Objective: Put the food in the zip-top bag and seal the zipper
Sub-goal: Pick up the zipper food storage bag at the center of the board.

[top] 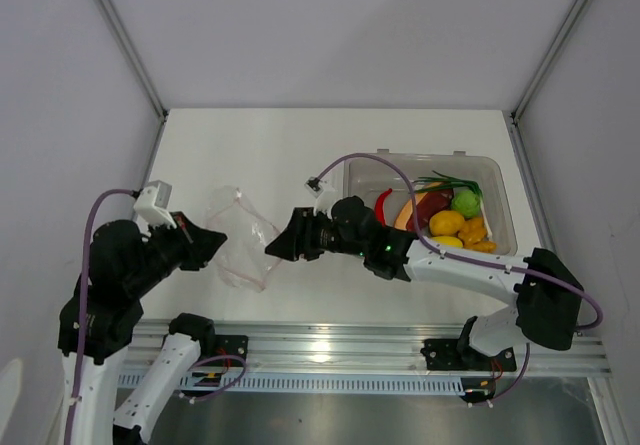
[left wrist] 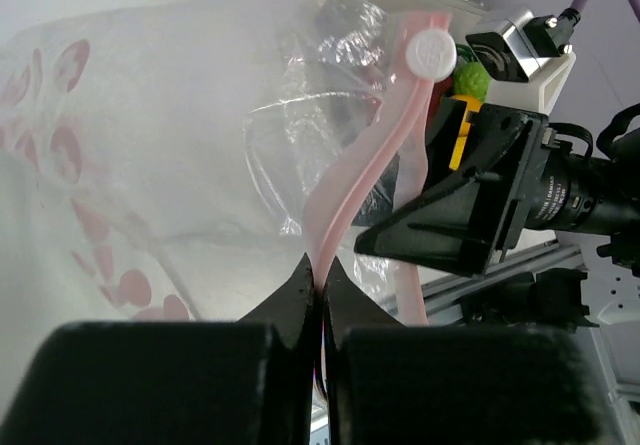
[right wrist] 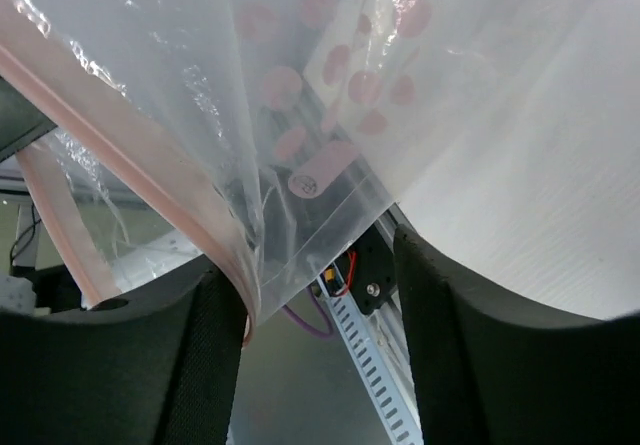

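Observation:
The clear zip-top bag (top: 240, 233) hangs crumpled above the table between my two grippers. My left gripper (top: 218, 243) is shut on the bag's pinkish zipper (left wrist: 350, 185), with the strip pinched between its black fingertips (left wrist: 300, 290). My right gripper (top: 272, 248) stands open at the bag's other end. The bag's corner (right wrist: 300, 235) and zipper (right wrist: 130, 135) rest against one of its fingers (right wrist: 215, 345), with a wide gap to the other. The food (top: 450, 220) lies in the grey bin: red chili (top: 383, 205), green scallion (top: 445, 180), yellow and green fruit.
The grey translucent bin (top: 497, 180) stands at the right of the white table (top: 260, 155). A metal rail (top: 350, 350) runs along the near edge. Grey walls enclose the table on the left, back and right.

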Controlling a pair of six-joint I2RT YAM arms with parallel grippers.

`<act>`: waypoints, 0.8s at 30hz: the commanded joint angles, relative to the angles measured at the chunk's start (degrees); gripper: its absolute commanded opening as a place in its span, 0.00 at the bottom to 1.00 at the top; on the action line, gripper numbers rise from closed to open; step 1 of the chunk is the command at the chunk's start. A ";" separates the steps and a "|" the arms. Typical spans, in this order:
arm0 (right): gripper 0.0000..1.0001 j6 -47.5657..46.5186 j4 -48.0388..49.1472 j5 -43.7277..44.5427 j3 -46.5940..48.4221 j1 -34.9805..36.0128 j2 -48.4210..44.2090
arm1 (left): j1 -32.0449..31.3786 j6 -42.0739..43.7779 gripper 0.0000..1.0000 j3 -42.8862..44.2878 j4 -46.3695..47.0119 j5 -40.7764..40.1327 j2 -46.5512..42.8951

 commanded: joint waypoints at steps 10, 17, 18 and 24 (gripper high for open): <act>0.88 -9.39 -20.23 8.22 7.28 -0.87 -10.16 | -0.56 4.20 0.01 -2.72 4.93 5.43 10.00; 0.98 -11.16 -29.03 15.44 3.50 -8.23 -24.31 | -1.96 2.00 0.01 -5.97 10.82 6.48 11.59; 0.98 -11.33 -30.78 16.05 2.80 -9.73 -25.56 | -2.05 1.82 0.00 -6.24 11.69 6.75 11.85; 0.94 -10.63 -39.14 24.41 0.43 -24.82 -29.96 | -2.84 -0.11 0.01 -8.26 16.79 10.87 12.47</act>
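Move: The food tray's middle lies about 27 cm ahead of the right hand, 40 cm to its right and 22 cm below. The red chilli lies near the tray's left side, some 25 cm ahead and 27 right of the hand; the oranges are about 24 ahead and 44 right. From the left hand, which already pinches the bag's rim, the tray is roughly 30 cm ahead, 47 right and 28 below. Opening from half to wide, the right hand comes free of the bag's mouth, then sweeps about 20 cm right towards the food tray, gaining speed, rising and going forward some 8 cm each while turning about 35 degrees clockwise. The left keeps its shut pinch on the rim, easing forward, down and right. ##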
